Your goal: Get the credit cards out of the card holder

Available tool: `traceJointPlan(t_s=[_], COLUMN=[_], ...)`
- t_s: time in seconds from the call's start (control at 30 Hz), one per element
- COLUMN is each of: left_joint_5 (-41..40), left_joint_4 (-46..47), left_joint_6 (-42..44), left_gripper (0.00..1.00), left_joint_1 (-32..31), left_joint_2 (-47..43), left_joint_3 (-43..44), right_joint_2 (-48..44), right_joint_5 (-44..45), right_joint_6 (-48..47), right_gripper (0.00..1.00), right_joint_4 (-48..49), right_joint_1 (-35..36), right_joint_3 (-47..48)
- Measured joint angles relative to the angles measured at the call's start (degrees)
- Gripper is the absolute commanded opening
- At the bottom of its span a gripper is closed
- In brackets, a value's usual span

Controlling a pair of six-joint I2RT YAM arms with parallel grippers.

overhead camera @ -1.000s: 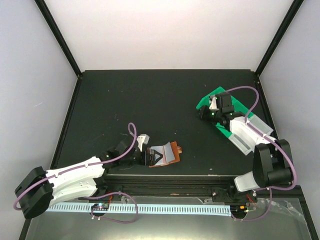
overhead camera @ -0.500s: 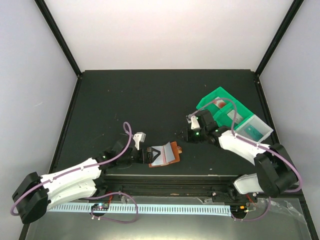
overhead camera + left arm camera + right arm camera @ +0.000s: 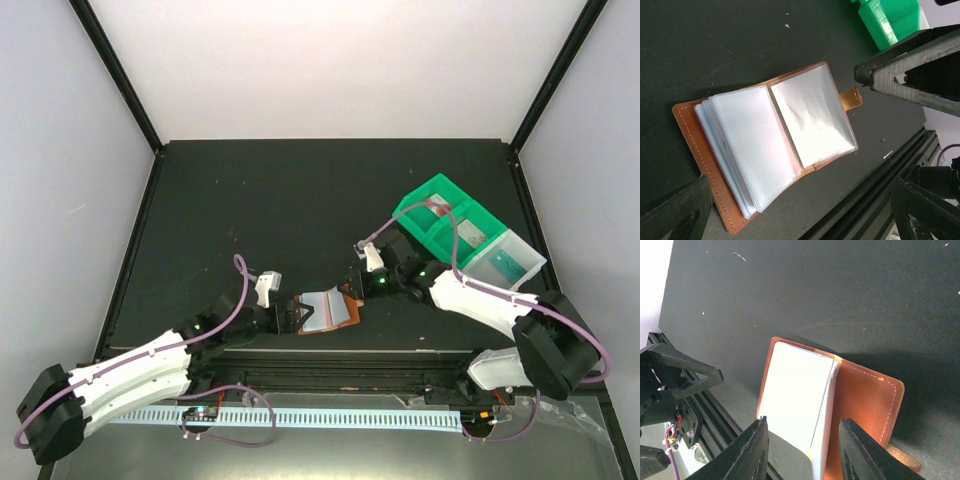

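The brown leather card holder lies open near the table's front edge, its clear plastic sleeves fanned out and its snap tab pointing right. I cannot tell whether the sleeves hold credit cards. My left gripper is open at the holder's left edge, one finger on each side. My right gripper is open at the holder's right side, its fingers straddling the white sleeve stack beside the leather cover. Pale card-like pieces lie in the tray.
A green compartmented tray with a clear section stands at the right, behind my right arm; it also shows in the left wrist view. The table's front rail runs just beside the holder.
My right arm has swung from over the green tray leftward and forward to the card holder. My left arm has drawn back a little from the holder.
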Motion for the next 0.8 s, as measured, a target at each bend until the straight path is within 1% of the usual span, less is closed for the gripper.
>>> traceJointPlan(t_s=[0.17,0.23,0.33,0.53,0.67,0.8], left_joint_5=[-0.13,-0.13,-0.07,1.51,2.73,3.48], left_joint_4=[0.72,1.2,2.43,7.52,10.51,12.5], left_joint_6=[-0.44,-0.48,-0.94,-2.4,-2.95,-3.04], left_gripper=[0.99,0.99,0.99,0.99,0.99,0.99], left_joint_1=[0.0,0.0,0.0,0.04,0.04,0.04], left_joint_2=[-1.6,-1.57,-0.9,2.29,4.61,7.21], left_joint_3=[-0.39,-0.42,-0.42,-1.18,-1.25,-1.25], right_joint_2=[1.38,2.4,3.91,5.6,6.34,6.43], right_joint_5=[0.72,1.11,2.12,4.83,6.29,7.69], right_joint_6=[0.0,-0.04,-0.24,-0.31,0.44,1.81], right_gripper=[0.39,0.37,0.33,0.2,0.15,0.13], right_joint_4=[0.04,0.04,-0.02,0.02,1.27,2.73], right_joint_1=[0.46,0.83,1.44,3.19,4.28,5.11], right_joint_3=[-0.04,-0.04,-0.07,-0.57,-2.64,-5.09])
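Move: Standing up on the open card holder, the clear sleeve page the right hand goes for has its middle about 3 cm back, 2 cm to the left and 8 cm below that hand. The sleeve stack on the holder's left half lies 7 cm left and 3 cm back, the strap some 3 cm right and 2 cm back, both around 9 cm down. From the left hand, that same page is roughly 4 cm ahead, 9 cm right and 8 cm below. Sinking about 7 cm onto the outer edge of the right-hand sleeve page, the right hand also draws back some 2 cm, edges slightly right and tips its fingers 10 degrees more steeply down. Its part-open fingers narrow to a small gap, one on either side of the page's edge. The left hand, still wide open above the holder, shifts 2 cm right. ##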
